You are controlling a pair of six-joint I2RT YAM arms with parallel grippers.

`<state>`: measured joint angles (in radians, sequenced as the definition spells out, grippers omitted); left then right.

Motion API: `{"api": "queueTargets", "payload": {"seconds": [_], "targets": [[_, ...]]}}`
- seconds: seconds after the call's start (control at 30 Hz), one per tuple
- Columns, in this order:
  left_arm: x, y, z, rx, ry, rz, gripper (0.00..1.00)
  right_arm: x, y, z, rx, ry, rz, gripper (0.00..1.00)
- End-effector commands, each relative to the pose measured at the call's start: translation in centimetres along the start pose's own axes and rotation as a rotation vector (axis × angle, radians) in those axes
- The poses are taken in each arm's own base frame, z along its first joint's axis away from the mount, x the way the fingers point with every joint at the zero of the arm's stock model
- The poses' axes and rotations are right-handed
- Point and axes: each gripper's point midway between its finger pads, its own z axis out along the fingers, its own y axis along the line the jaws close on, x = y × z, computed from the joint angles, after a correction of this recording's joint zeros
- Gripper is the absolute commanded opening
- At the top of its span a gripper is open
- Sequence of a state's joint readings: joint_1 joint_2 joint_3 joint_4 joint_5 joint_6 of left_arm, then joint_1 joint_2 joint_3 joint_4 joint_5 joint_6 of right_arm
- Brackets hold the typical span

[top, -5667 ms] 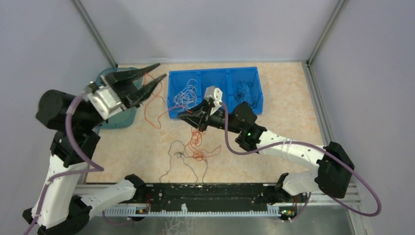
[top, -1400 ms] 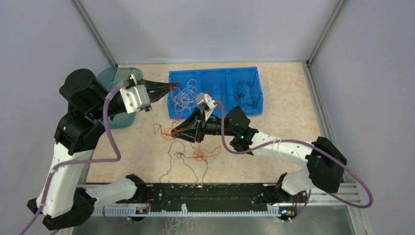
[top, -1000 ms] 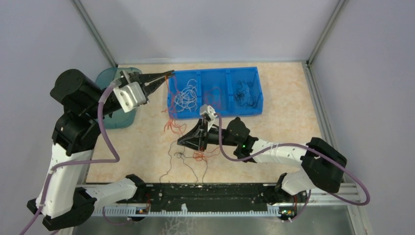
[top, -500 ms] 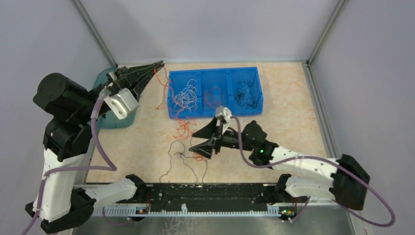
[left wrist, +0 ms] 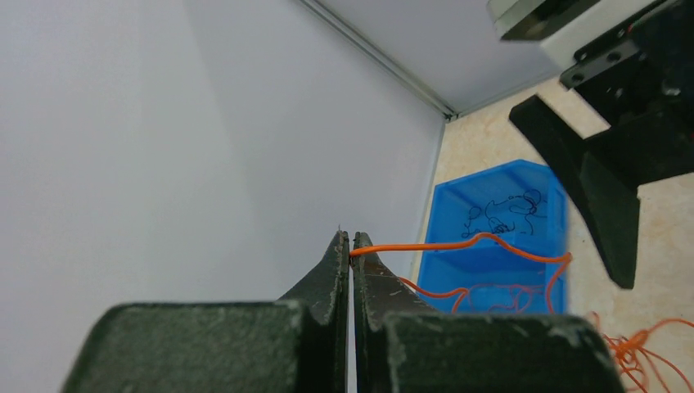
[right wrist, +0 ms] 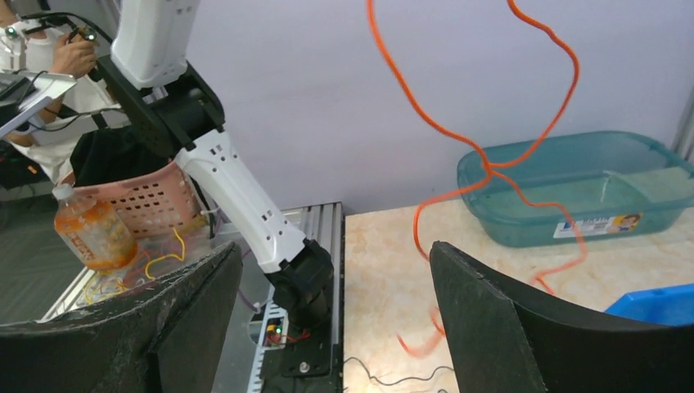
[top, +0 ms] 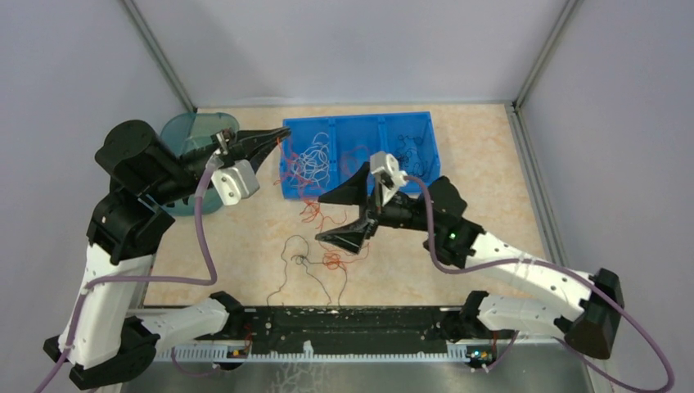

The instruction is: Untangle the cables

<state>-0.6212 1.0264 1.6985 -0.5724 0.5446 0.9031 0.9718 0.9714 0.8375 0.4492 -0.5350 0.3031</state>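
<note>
My left gripper [top: 282, 135] is shut on the end of an orange-red cable [top: 304, 205] and holds it high by the blue bin's [top: 286, 190] left end. In the left wrist view the cable [left wrist: 458, 244] runs right from the pinched tips [left wrist: 350, 246]. It hangs down to a tangled orange clump [top: 331, 260] lying with a black cable [top: 296, 260] on the table. My right gripper [top: 319, 219] is wide open and empty above the clump. In its view [right wrist: 335, 246] the cable [right wrist: 458, 131] dangles ahead of the jaws.
The blue bin holds white cables [top: 309, 160] on the left, orange in the middle and black cables [top: 407, 155] on the right. A teal tub [top: 188, 135] stands at the back left, also in the right wrist view [right wrist: 573, 188]. The black rail [top: 344, 327] lines the near edge.
My left gripper closed on the orange cable, lifted it and has now swung right toward the bin. My right gripper opened over the clump, then rose and drew back toward the bin.
</note>
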Motion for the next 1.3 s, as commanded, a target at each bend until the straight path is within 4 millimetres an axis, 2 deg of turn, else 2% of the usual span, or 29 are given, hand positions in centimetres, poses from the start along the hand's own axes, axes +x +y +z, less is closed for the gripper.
{"api": "queueTargets", "payload": {"seconds": [0.0,0.2,0.47,0.57,0.8,0.97,1.03,1.1,1.2,1.23,1.27], "targets": [[-0.8,-0.6,-0.4,0.023,-0.036,0.007,0.0,-3.5,0.4,2.8,-0.097,-0.104,-0.013,0.85],[-0.9,-0.6,-0.4,0.025,-0.038,0.004,0.0,-3.7,-1.1,3.7,-0.167,-0.145,0.065,0.82],[-0.4,-1.0,0.1,0.041,-0.04,0.006,0.0,-3.9,-2.1,1.8,-0.159,-0.133,0.081,0.79],[-0.4,-1.0,0.1,0.039,-0.043,0.006,0.0,-3.3,-1.7,2.0,-0.211,-0.112,0.125,0.78],[0.3,-1.3,0.4,0.039,-0.03,0.004,0.0,-4.0,0.2,2.6,-0.419,-0.164,0.199,0.72],[0.7,-1.4,0.9,0.04,-0.036,0.004,0.0,-3.8,0.3,3.0,-0.452,-0.167,0.205,0.67],[0.9,-1.4,1.1,0.039,-0.033,0.005,0.0,-3.3,0.3,3.4,-0.454,-0.152,0.205,0.62],[1.1,-1.3,1.3,0.034,-0.032,0.01,0.0,-2.6,0.3,3.7,-0.452,-0.133,0.21,0.46],[1.1,-0.7,1.6,0.014,-0.032,0.023,0.0,-1.2,-0.2,4.1,-0.44,-0.104,0.23,0.17],[1.1,-0.5,1.6,0.009,-0.031,0.03,0.0,-0.7,-0.5,4.2,-0.432,-0.094,0.239,0.11],[1.0,-0.3,1.7,0.005,-0.032,0.037,0.0,0.0,-0.9,4.5,-0.418,-0.076,0.255,0.09]]}}
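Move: The strand of orange cable hanging from the left hand lies about 5 cm left of the open right hand and 4 cm ahead, near its height. Far below the right hand, some 37 cm down on the table and 6 cm ahead, are the loose orange coils, 3 cm to its right, and the dark cable, 7 cm to its left. From the left hand, that strand is roughly 7 cm back, 3 cm right and 14 cm down. The right hand moves about 4 cm left, swings 25 degrees counter-clockwise and pinches the hanging orange cable. ##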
